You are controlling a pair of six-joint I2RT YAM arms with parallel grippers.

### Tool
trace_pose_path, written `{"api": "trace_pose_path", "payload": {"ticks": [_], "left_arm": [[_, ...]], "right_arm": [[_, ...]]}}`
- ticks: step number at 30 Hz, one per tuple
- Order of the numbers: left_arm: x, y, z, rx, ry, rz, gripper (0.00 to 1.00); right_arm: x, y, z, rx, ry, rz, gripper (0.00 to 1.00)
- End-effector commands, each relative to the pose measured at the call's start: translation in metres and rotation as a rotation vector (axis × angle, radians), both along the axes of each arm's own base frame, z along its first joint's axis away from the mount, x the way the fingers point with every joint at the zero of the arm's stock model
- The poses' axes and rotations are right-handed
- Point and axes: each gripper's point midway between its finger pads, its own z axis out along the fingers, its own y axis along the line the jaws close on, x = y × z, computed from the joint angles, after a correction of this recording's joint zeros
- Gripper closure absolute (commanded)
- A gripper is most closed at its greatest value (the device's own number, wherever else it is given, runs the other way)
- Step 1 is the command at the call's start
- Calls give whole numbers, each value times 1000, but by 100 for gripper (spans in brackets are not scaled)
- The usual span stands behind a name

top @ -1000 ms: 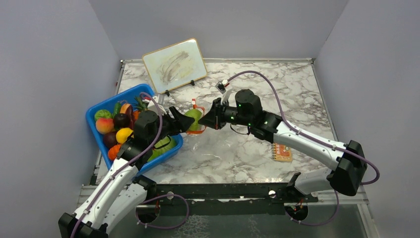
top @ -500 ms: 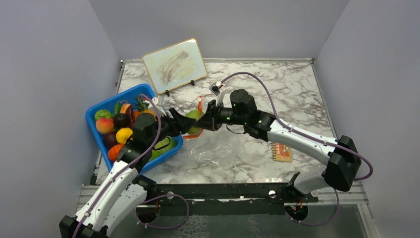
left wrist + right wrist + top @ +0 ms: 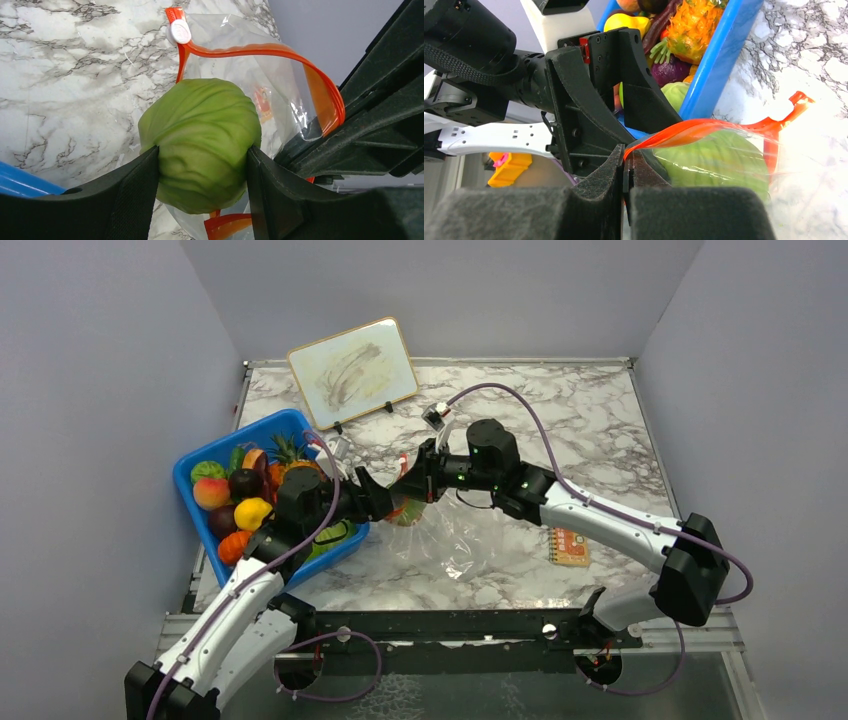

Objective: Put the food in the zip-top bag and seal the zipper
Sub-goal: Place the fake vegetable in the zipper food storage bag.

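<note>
My left gripper (image 3: pixel 202 165) is shut on a green toy cabbage (image 3: pixel 200 145) and holds it at the open mouth of the clear zip-top bag (image 3: pixel 280 85). The orange-red zipper (image 3: pixel 260 49) loops around behind the cabbage, with its white slider (image 3: pixel 178 32) at the far end. My right gripper (image 3: pixel 626 167) is shut on the zipper rim (image 3: pixel 704 127) and holds the mouth up; the cabbage (image 3: pixel 714 160) shows through the plastic. In the top view the two grippers, left (image 3: pixel 385 505) and right (image 3: pixel 412 485), meet by the tub's right corner, and the bag (image 3: pixel 455 540) trails onto the table.
The blue tub (image 3: pixel 200 455) at the left holds several more toy fruits, including a pineapple (image 3: pixel 689 30). A framed whiteboard (image 3: pixel 352 370) stands at the back. A small orange notebook (image 3: pixel 571 547) lies at the right, near the right arm.
The left gripper has carried the cabbage right and down into the bag's mouth. The right gripper has kept hold of the zipper rim, and the bag now spreads on the table.
</note>
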Motion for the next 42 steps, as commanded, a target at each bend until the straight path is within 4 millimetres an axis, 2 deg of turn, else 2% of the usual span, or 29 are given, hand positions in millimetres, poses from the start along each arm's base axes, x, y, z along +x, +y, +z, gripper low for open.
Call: {"api": "trace_pose_path", "payload": {"ticks": [1, 5, 10, 11, 13, 16, 21, 24, 26, 29, 35, 39, 42], "left_arm": [[-19, -15, 51, -69, -155, -165, 77], [-37, -21, 75, -136, -245, -251, 65], [-49, -22, 81, -177, -325, -304, 48], [-51, -23, 83, -187, -336, -314, 50], [-55, -25, 87, -203, -360, -347, 70], [-39, -20, 84, -111, -331, -276, 85], [-7, 18, 82, 114, -262, -18, 92], [3, 39, 84, 186, -224, 111, 97], [3, 42, 88, 185, -215, 132, 97], [-2, 31, 95, 99, -182, 104, 97], [-22, -4, 132, -217, -210, -50, 97], [-30, -12, 136, -291, -214, -105, 98], [-38, -14, 151, -370, -241, -135, 98]], "right_arm": [[4, 4, 16, 41, -43, -14, 99], [7, 0, 15, 43, -31, -49, 99], [-1, 2, 28, 96, -38, -13, 99], [-3, 3, 28, 97, -36, 7, 99], [-7, 4, 28, 101, -29, 30, 99], [-4, -2, 23, 86, -25, -13, 99], [7, -22, 10, 20, -84, -114, 99], [8, -33, -1, -31, -138, -128, 99], [5, -42, -7, -40, -177, -131, 99], [-2, -50, -3, -10, -209, -126, 99], [-11, -48, 0, 42, -184, -104, 99], [-9, -44, 9, 94, -173, -112, 99], [-8, -40, 13, 109, -168, -109, 99]]}}
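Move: The left hand, holding the cabbage just beyond its pads, has it partly inside the zipper bag's mouth, whose middle is some 2 cm ahead, 3 cm right and 2 cm below. The white slider is about 8 cm ahead, 1 cm right and 2 cm lower; the blue basket's middle is roughly 28 cm left, 3 cm ahead and 15 cm below. From the right hand, shut on the rim, the cabbage is about 3 cm ahead, 2 cm left and 5 cm down. Still gripping the cabbage, the left hand draws it up out of the bag mouth by about 10 cm, first easing back 3 cm, then swinging forward and left and back right again, fingers tipped up some 10 degrees. The right hand keeps its pinch on the rim, rises 3 cm with the cabbage, then goes right and down, ending about 5 cm to the right. ##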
